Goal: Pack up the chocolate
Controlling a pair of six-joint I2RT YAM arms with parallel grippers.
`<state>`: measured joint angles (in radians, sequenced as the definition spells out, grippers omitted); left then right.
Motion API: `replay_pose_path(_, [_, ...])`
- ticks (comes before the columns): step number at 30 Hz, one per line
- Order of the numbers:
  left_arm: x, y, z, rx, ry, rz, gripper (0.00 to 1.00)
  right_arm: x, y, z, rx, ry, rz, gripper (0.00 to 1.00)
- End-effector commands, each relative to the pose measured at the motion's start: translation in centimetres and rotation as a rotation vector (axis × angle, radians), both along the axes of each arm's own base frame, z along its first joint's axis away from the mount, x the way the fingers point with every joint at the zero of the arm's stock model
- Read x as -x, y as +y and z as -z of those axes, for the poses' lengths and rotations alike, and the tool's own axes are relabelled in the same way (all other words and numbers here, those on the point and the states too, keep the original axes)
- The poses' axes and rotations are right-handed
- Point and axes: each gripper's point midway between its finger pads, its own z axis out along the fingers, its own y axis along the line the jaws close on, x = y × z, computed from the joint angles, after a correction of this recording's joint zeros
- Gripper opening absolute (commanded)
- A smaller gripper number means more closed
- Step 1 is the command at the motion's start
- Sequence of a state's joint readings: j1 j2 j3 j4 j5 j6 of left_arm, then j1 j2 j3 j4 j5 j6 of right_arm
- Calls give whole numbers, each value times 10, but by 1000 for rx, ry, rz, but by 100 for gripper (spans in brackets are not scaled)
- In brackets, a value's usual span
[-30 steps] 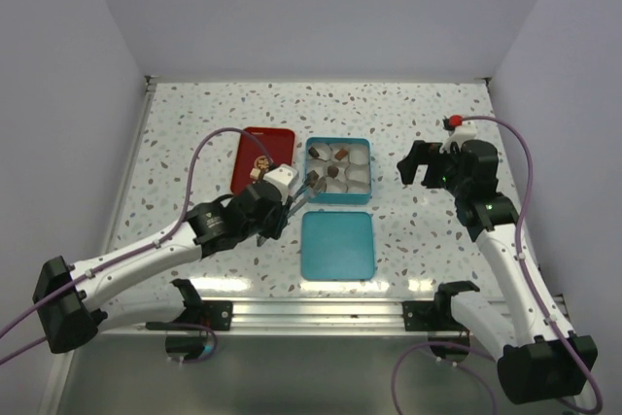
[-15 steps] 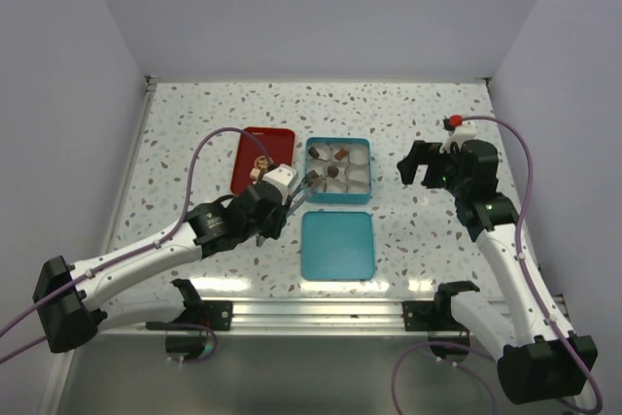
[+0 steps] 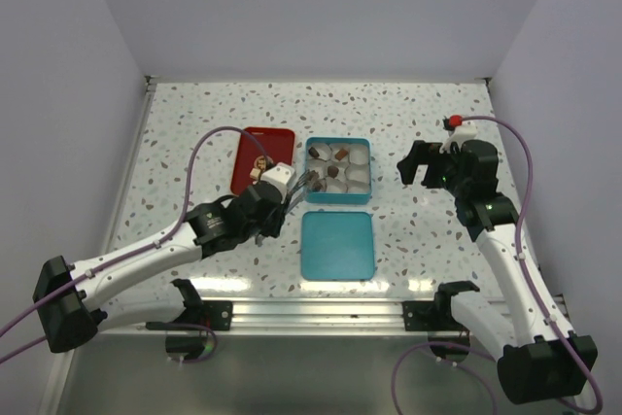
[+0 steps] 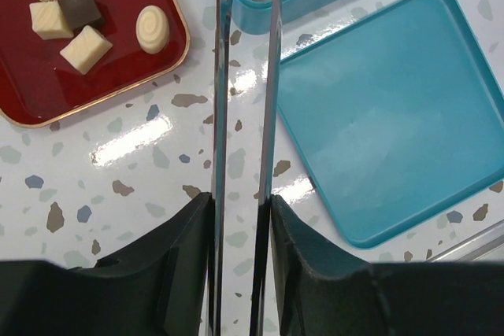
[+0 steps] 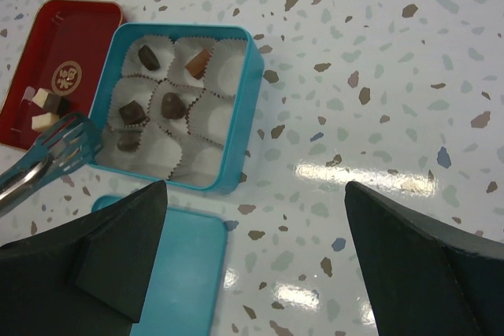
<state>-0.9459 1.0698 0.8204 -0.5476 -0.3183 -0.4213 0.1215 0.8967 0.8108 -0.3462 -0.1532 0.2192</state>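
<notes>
Several dark chocolate pieces (image 5: 172, 105) sit in white paper cups inside the teal tin (image 5: 240, 116). More chocolate pieces (image 4: 83, 46), cream and dark, lie on the red tray (image 4: 47, 92). My left gripper (image 4: 240, 202) is shut on metal tongs (image 4: 269, 116). The two blades stand slightly apart, and their toothed tips (image 5: 69, 145) hang empty over the tin's near-left rim. In the top view the left gripper (image 3: 282, 201) is just left of the tin (image 3: 337, 199). My right gripper (image 3: 420, 164) hovers to the right of the tin, wide open and holding nothing.
The tin's teal lid (image 3: 337, 245) lies flat on the speckled table in front of the tin, right of the left arm. The red tray (image 3: 248, 170) sits directly left of the tin. White walls close the table at the back and sides.
My left gripper has barely moved, with the tong tips at the tin's near-left rim. The tong blades have spread slightly. The right arm is still.
</notes>
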Motion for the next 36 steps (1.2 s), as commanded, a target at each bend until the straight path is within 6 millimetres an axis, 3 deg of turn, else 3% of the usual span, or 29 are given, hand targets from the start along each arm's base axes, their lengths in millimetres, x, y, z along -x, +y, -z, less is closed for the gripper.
replay_pose_path(1, [-11, 1, -19, 32, -61, -71, 39, -1, 3, -8, -6, -24, -19, 99])
replay_pose_path(8, [-37, 29, -49, 13, -165, -234, 38, -1, 3, -7, -7, -24, -20, 99])
replay_pose_path(14, [-59, 60, -40, 21, -160, -315, 38, -1, 3, -8, -10, -27, -21, 99])
replay_pose_path(17, [-59, 69, -35, -6, -158, -340, 38, -1, 4, -7, -10, -25, -22, 99])
replay_pose_path(25, [-50, 92, 3, -116, -100, -398, 38, -1, 4, -5, -12, -20, -26, 99])
replay_pose_path(31, [-50, 106, -5, -124, -132, -477, 39, -1, 4, -5, -10, -19, -25, 99])
replay_pose_path(36, [-47, 106, 3, -145, -106, -467, 40, -1, 5, -5, -14, -18, -29, 99])
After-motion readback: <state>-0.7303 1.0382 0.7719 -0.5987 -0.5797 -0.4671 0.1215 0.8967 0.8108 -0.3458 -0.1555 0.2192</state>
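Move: The left hand holds the tongs, their tips at the box's near-left corner. The white chocolate cube in the red tray lies about 16 cm ahead of that hand, 8 cm to its left and 12 cm below. The dark cube sits 2 cm right of the white cube, the oval chocolate 3 cm nearer and 6 cm right of it. The box's middle is 17 cm ahead and 12 cm right of the hand. From the right hand the white cube is roughly 6 cm ahead, 36 cm left, 20 cm below. Keeping its grip on the tongs, the left hand takes their tips clear of the box and swings them over to the red tray. It goes left and forward with a small rise, then on left while sinking about 3 cm, some 10 cm left and 5 cm forward in all, turning about 25 degrees counter-clockwise; the finger gap stays as it was. ##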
